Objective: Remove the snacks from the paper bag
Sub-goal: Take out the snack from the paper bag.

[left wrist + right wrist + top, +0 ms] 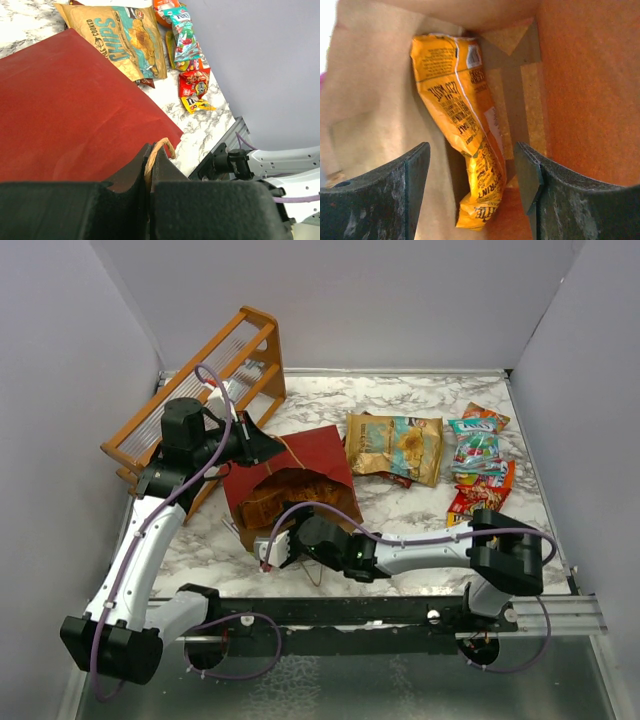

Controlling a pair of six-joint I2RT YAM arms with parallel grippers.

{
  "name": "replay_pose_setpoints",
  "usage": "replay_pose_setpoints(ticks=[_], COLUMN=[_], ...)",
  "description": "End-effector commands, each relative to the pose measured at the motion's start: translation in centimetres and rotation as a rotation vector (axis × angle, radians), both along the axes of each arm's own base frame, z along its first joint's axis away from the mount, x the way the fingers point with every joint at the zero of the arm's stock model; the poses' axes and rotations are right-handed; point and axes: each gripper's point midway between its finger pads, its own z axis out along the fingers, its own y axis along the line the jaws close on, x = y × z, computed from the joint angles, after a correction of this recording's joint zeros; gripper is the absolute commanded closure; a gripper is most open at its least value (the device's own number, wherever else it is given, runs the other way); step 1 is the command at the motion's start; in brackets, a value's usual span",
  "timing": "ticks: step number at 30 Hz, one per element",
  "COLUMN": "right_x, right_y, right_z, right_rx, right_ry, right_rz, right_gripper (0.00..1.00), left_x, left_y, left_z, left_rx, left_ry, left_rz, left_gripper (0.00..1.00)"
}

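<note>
The dark red paper bag [312,455] lies on its side on the marble table, its brown mouth [275,502] facing the arms. My left gripper [150,155] is shut on the bag's tan loop handle [165,145], at the bag's upper left edge [262,445]. My right gripper [472,175] is open inside the bag mouth [272,548]. An orange snack packet [462,115] hangs against the brown inner wall, its lower end between the two fingers, neither pad pressing it. Outside lie a tan-and-teal chips packet [395,447], a teal packet [473,445] and red packets [480,495].
An orange wooden rack [200,380] stands at the back left, close behind my left arm. Grey walls [590,390] enclose the table. A metal rail [400,615] runs along the near edge. My right arm [285,162] shows in the left wrist view.
</note>
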Motion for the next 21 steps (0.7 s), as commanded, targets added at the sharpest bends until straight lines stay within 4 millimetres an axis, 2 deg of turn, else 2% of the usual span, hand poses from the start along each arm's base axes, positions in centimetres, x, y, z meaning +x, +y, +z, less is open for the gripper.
replay_pose_setpoints(ticks=[1, 4, 10, 13, 15, 18, 21], right_x=[2.5, 3.6, 8.0, 8.6, 8.7, 8.4, 7.9], right_y=[0.5, 0.5, 0.8, 1.5, 1.9, 2.2, 2.1], right_z=[-1.1, -2.2, -2.9, -3.8, -4.1, -4.2, -4.1], right_rx=[-0.052, -0.088, -0.112, -0.13, -0.131, -0.13, -0.123], right_ry=[-0.099, -0.119, -0.171, -0.2, -0.211, -0.18, -0.144], right_rz=[-0.002, 0.005, -0.092, -0.095, -0.083, -0.069, -0.057], right_gripper=[0.31, 0.29, 0.27, 0.3, 0.39, 0.71, 0.81], left_x=[-0.4, -0.5, -0.5, -0.5, -0.5, -0.5, -0.5], left_y=[0.4, 0.4, 0.3, 0.3, 0.4, 0.4, 0.5], left_z=[1.0, 1.1, 1.3, 1.4, 1.4, 1.4, 1.2], left_rx=[0.0, -0.001, -0.008, -0.008, -0.004, 0.0, 0.002], left_ry=[-0.033, -0.036, -0.038, -0.039, -0.038, -0.039, -0.037], left_rz=[0.009, 0.009, 0.01, 0.01, 0.009, 0.012, 0.015], left_gripper=[1.0, 1.0, 1.0, 1.0, 1.0, 1.0, 1.0])
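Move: The orange snack, the last one in the paper bag, lies with its middle about 9 cm ahead of my open right hand, 3 cm to the left and 7 cm below. From that hand, the gold chips bag is roughly 16 cm ahead and 26 cm to the right, and the paper bag's lower handle about 14 cm back and 3 cm to the right. From my left hand, the snack is around 11 cm back, level sideways, and some 20 cm lower. I reach my right hand deeper into the paper bag, about 8 cm forward while sinking 6 cm, tilting the wrist some 15 degrees, until the spread fingers straddle the near part of the orange snack. There I stop and close them, pinching its folded wrapper. My left hand stays put, still gripping the upper handle. ##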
